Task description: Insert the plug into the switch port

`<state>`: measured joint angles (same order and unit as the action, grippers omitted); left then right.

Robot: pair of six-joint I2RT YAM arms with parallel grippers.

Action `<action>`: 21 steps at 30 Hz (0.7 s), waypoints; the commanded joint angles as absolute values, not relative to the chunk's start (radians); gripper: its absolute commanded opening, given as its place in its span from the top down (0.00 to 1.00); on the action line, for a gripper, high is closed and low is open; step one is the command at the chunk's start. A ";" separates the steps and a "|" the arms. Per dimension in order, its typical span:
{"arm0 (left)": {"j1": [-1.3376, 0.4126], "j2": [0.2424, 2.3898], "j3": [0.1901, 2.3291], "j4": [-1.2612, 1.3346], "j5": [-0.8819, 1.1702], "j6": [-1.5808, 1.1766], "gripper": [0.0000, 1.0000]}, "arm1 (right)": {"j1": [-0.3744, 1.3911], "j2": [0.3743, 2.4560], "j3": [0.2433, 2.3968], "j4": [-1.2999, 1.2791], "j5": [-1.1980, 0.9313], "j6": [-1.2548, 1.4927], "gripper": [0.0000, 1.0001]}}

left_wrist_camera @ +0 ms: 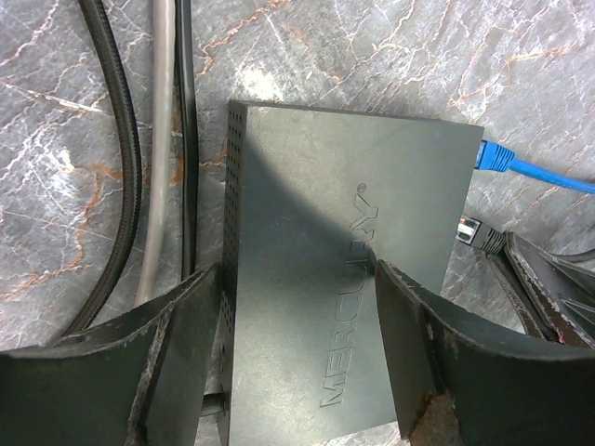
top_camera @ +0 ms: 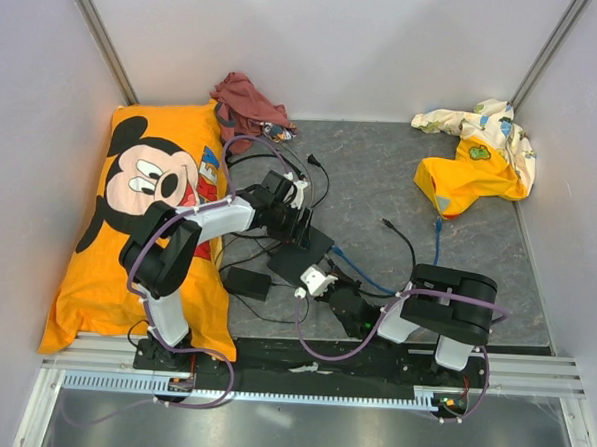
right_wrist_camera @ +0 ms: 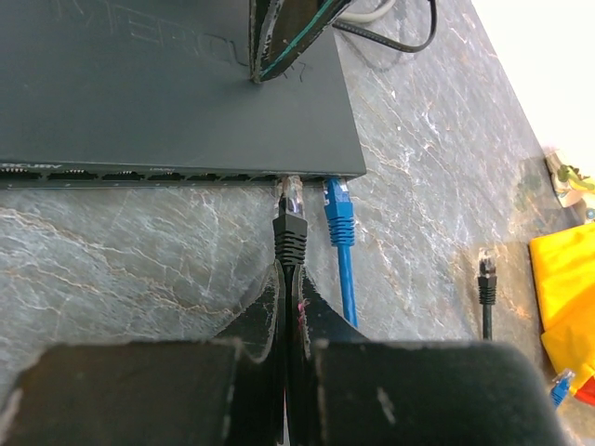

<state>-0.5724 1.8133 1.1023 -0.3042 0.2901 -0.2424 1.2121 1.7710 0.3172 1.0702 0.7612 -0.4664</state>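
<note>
The switch [left_wrist_camera: 316, 214] is a thin matte-black box lying flat on the grey marbled table; it also shows in the top view [top_camera: 295, 258]. Its port row [right_wrist_camera: 167, 174] faces my right gripper. My left gripper [left_wrist_camera: 297, 271] stands open astride it, one finger [left_wrist_camera: 186, 353] beside its vented side and the other fingertip [right_wrist_camera: 270, 51] on its top. My right gripper [right_wrist_camera: 291, 269] is shut on the black plug [right_wrist_camera: 291, 212] just behind its ribbed boot. The plug's clear tip sits at the port row near the switch's right end. I cannot tell whether it is inside a port.
A blue plug [right_wrist_camera: 337, 209] lies just right of the black one, its tip at the switch's corner. A loose black plug [right_wrist_camera: 485, 269] lies further right. An adapter brick [top_camera: 245, 281], tangled cables [top_camera: 281, 173], a Mickey pillow [top_camera: 148, 226] and a yellow cloth [top_camera: 471, 173] surround the work area.
</note>
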 commanded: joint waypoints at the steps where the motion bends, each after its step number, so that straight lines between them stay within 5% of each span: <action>1: -0.577 1.761 1.105 -0.287 0.331 -0.219 0.27 | 1.213 1.727 0.356 1.083 0.683 -0.419 1.00; 13: -0.577 1.566 0.985 -0.143 0.299 -0.363 0.25 | 1.183 1.574 0.350 0.870 0.624 -0.336 1.00; 21: -0.584 1.479 0.816 0.190 0.426 -0.679 0.25 | 1.181 1.428 0.330 0.727 0.630 -0.250 1.00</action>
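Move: My left hand, fingers open, is at the switch: its middle is about 3 cm back, level left to right, 2 cm below. The blue plug sits 2 cm back and 6 cm to the right of that hand. My right hand holds the black plug; the port lies some 4 cm ahead, 2 cm left and 1 cm lower, with the blue plug about 5 cm ahead and 1 cm left of the same hand. The loose black plug is roughly 10 cm ahead and 10 cm to its right. I take my left hand off the switch top, straight up about 9 cm and quickening, its left side dipping some 20 degrees, fingers still open. My right hand keeps the plug pinched, eases slightly left and back by the port edge, then rises about 3 cm with a small tilt, carrying the plug up and away from the port. ##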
